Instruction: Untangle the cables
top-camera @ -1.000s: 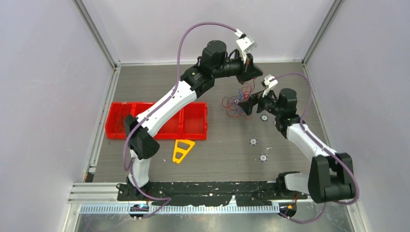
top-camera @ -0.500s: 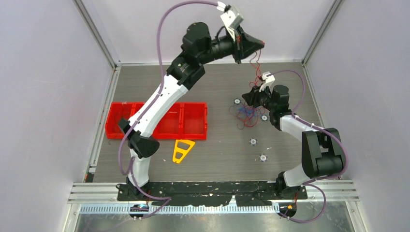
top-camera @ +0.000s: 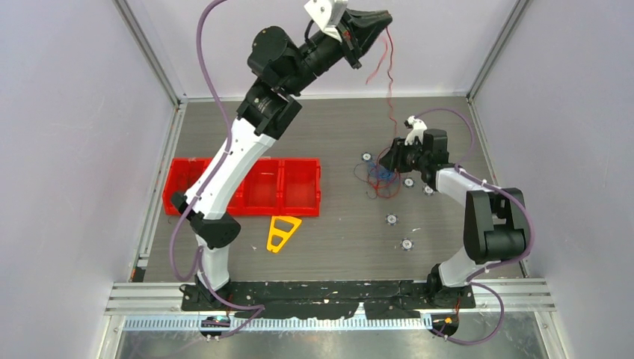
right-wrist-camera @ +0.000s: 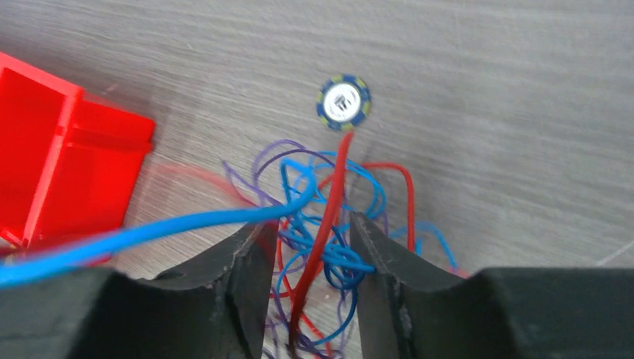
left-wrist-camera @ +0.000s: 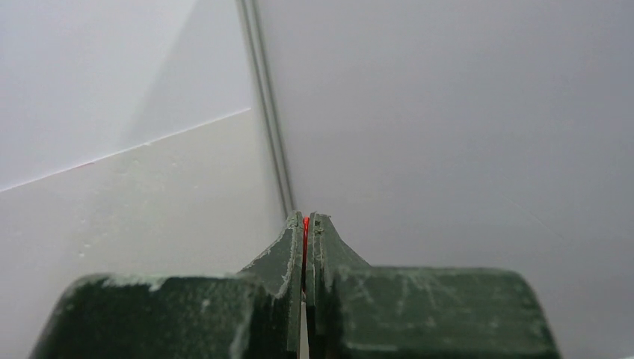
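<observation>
The cables (top-camera: pixel 377 179) lie as a tangle of thin red, blue and purple strands on the table at centre right. My left gripper (top-camera: pixel 377 19) is raised high near the back wall, shut on one red cable (top-camera: pixel 389 71) that runs down from it to the tangle. In the left wrist view the red cable (left-wrist-camera: pixel 306 226) shows as a sliver pinched between the closed tips of that gripper (left-wrist-camera: pixel 306 218). My right gripper (top-camera: pixel 385 163) sits low over the tangle. In its wrist view this gripper (right-wrist-camera: pixel 310 224) stands open, with a red strand (right-wrist-camera: pixel 333 202) and a blue knot (right-wrist-camera: pixel 338 258) between the fingers.
A red divided bin (top-camera: pixel 247 187) sits at the left, with its corner (right-wrist-camera: pixel 52 149) also in the right wrist view. A yellow triangular piece (top-camera: pixel 282 232) lies in front of it. Small round discs (top-camera: pixel 391 219) (top-camera: pixel 407 244) (top-camera: pixel 367 157) dot the table near the tangle, one (right-wrist-camera: pixel 343 102) just beyond it.
My left gripper has risen and swung back, drawing the red cable up out of the tangle. My right gripper moved in over the tangle and its jaws narrowed.
</observation>
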### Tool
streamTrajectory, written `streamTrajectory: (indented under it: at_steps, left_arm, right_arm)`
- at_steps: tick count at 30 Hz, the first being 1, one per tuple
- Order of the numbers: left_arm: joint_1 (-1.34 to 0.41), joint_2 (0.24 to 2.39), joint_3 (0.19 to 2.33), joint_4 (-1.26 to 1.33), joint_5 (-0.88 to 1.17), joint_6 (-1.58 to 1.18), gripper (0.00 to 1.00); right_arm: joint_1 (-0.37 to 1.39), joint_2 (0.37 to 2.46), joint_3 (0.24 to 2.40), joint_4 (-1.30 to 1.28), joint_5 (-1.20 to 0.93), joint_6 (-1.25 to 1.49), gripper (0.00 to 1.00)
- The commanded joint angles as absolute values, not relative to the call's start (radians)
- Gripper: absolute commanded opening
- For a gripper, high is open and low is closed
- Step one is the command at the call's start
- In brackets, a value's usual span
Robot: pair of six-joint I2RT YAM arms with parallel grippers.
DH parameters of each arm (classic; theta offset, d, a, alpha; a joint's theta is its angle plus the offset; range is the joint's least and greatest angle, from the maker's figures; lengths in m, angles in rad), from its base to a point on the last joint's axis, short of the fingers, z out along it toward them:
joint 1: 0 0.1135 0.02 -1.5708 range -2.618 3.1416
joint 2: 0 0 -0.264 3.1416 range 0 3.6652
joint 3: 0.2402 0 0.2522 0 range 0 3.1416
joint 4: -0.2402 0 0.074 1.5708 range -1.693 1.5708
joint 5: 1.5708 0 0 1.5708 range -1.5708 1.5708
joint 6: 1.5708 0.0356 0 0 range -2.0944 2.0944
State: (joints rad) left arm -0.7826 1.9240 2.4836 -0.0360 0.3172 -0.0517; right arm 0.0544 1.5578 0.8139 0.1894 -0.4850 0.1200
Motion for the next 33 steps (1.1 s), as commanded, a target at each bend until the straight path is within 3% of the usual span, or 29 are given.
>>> streamTrajectory:
  at_steps: [1,11,14,17,26,33]
  left_arm:
    - [-0.768,1.845,2.529,0.097,0.187,0.009,0.0]
    - [-0.742,1.78,2.512,0.152,0.069,0.126,0.0]
    - [-0.721,1.77,2.53,0.167,0.014,0.151,0.0]
    - [-0.715,1.762,2.548,0.157,0.009,0.185,0.0]
    - [-0.707,1.675,2.304,0.104,0.135,0.068,0.0]
    - [-0.706,1.703,2.336,0.069,0.16,0.044,0.0]
  right_arm:
    - [0.018,1.622,0.896,-0.008,-0.487,0.143,0.49]
    - [-0.065,1.697,0.976,-0.177,-0.469,0.133,0.52]
    - [-0.076,1.713,1.002,-0.223,-0.455,0.124,0.65]
    - [-0.088,1.717,1.015,-0.273,-0.468,0.098,0.7]
    - [-0.09,1.466,0.995,-0.201,-0.794,-0.099,0.8]
    - [0.032,1.355,1.0,-0.082,-0.783,-0.161,0.91]
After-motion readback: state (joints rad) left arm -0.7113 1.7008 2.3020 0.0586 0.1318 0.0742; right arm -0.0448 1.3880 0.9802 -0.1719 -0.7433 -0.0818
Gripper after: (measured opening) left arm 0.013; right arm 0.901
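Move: The cable tangle lies on the table about 9 cm below the right hand, within a couple of centimetres of straight under it, slightly to its left. The far chip is roughly 6 cm ahead and 6 cm left of this hand, and the right chip some 2 cm back and 7 cm to its right, both about 9 cm down. From the high left hand, holding the red cable, the tangle is around 8 cm right, 4 cm ahead and 61 cm down. The tangle is set down by the right hand, which sinks about 5 cm while going as far to its right, fingertips tipping down, and spreads its half-open fingers wide; it then rises some 13 cm clear, drifting left and tipping back up. The left hand keeps its pinch on the red cable, travelling left and up, then easing a little back right and down. ##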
